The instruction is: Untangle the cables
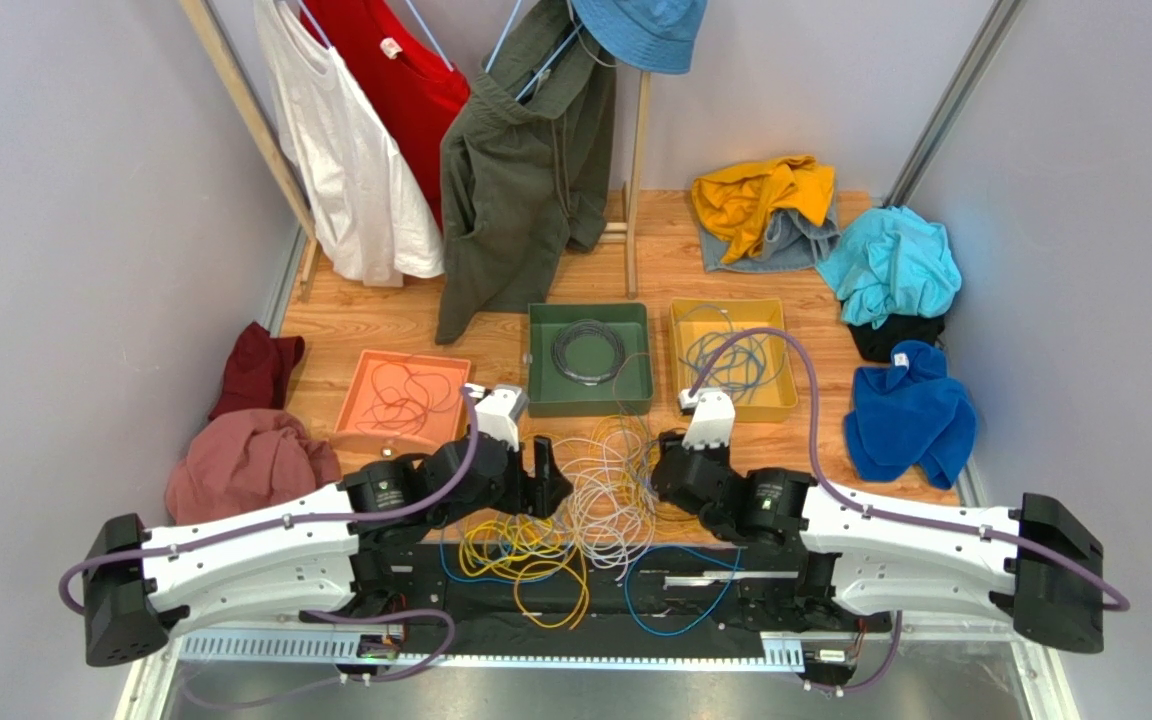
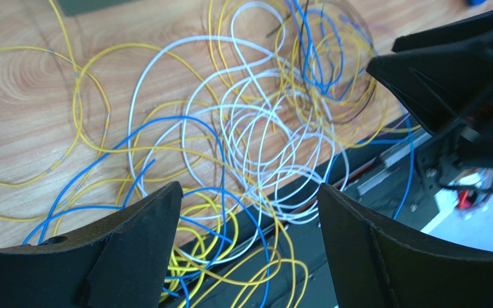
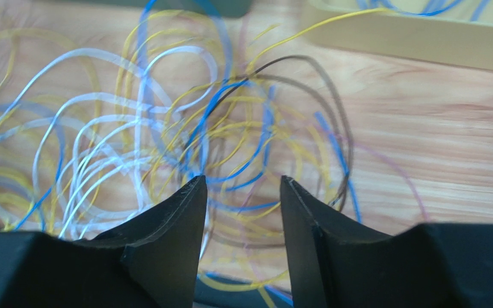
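Note:
The cables (image 1: 597,503) lie in a loose tangle of white, yellow and blue loops on the wooden table, between the two arms. Some yellow and blue loops spill over the black base rail (image 1: 567,593). My left gripper (image 1: 545,477) is at the pile's left edge. In the left wrist view it (image 2: 249,189) stands wide open above the cables (image 2: 249,128), gripping nothing. My right gripper (image 1: 672,468) is at the pile's right edge. Its jaws (image 3: 242,183) stand apart over blurred blue and yellow cables (image 3: 165,128), with nothing pinched between them.
Behind the pile stand an orange tray (image 1: 409,357) with orange wire, a green tray (image 1: 590,405) with a dark coil, and a yellow tray (image 1: 725,306) with blue wire. Heaps of clothes lie left and right. A clothes rack stands at the back.

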You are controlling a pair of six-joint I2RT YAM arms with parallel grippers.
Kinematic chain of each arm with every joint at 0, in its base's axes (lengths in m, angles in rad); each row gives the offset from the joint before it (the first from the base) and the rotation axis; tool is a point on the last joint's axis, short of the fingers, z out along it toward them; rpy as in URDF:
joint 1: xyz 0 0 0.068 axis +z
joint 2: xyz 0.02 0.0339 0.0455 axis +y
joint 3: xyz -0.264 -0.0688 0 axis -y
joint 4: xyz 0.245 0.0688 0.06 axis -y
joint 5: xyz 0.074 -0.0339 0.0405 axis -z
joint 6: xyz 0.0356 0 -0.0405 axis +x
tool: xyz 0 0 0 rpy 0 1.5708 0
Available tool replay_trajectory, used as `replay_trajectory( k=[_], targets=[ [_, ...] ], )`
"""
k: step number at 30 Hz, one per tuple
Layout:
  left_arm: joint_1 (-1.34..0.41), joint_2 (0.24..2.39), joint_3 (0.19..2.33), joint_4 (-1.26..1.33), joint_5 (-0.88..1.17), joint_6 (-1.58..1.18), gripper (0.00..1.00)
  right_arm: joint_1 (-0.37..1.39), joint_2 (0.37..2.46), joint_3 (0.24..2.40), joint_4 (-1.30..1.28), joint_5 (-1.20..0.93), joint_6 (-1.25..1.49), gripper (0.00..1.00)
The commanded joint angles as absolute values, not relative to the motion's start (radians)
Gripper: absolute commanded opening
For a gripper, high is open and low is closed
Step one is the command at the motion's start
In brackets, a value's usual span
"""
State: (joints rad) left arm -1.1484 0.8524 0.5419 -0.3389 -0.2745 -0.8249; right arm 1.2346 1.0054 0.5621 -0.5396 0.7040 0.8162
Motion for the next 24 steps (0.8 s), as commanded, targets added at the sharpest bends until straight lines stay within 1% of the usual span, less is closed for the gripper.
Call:
replay_trajectory(
  k=[1, 2, 3, 6, 7, 11, 16, 18, 24],
  targets=[
    [-1.154, 0.738, 0.508, -0.293, -0.366, -0.890, 0.85, 1.082, 0.983, 0.543, -0.307, 0.683, 0.744, 0.49],
    [-1.154, 0.718, 0.497, -0.296, -0.374, -0.891, 0.85, 1.063, 1.000, 0.548, -0.263, 0.660, 0.674, 0.49],
    [-1.154, 0.686, 0.491, -0.299, -0.379, -0.893, 0.85, 1.046, 1.021, 0.554, -0.191, 0.641, 0.648, 0.48],
    [-1.154, 0.643, 0.479, -0.327, -0.393, -0.903, 0.84, 0.982, 1.129, 0.607, -0.109, 0.569, 0.598, 0.47],
    [-1.155, 0.637, 0.474, -0.339, -0.393, -0.905, 0.84, 0.965, 1.178, 0.624, -0.098, 0.563, 0.588, 0.46],
    [-1.154, 0.609, 0.446, -0.350, -0.394, -0.920, 0.84, 0.939, 1.264, 0.722, -0.061, 0.552, 0.545, 0.46],
    [-1.154, 0.603, 0.431, -0.339, -0.394, -0.919, 0.84, 0.864, 1.406, 0.850, -0.041, 0.470, 0.529, 0.49],
    [-1.154, 0.609, 0.433, -0.337, -0.394, -0.910, 0.84, 0.842, 1.437, 0.864, -0.011, 0.416, 0.532, 0.50],
    [-1.154, 0.624, 0.440, -0.338, -0.400, -0.891, 0.86, 0.795, 1.554, 0.940, -0.009, 0.368, 0.538, 0.52]
  ],
)
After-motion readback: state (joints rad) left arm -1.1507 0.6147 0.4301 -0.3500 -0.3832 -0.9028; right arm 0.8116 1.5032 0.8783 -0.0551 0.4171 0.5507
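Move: Over the front right part of the green box lies the loose pink cable end, about 18 cm ahead of the right hand, 6 cm to its left and some 5 cm lower. The black coil in that box is about 20 cm ahead and 11 cm left; the yellow box is about 18 cm ahead and 11 cm right; the white cables are 8 cm left and 2 cm back. From the left hand the pink end is roughly 21 cm ahead, 13 cm right. Reaching forward some 15 cm and, after a slight start, about 7 cm left, the right hand leaves the cable pile for the pink cable end over the green box. It rises about 3 cm on the way, then begins to dip, fingers staying half open and empty. The wide-open left hand shifts aside 3 cm to its left, rising and partly sinking back. ##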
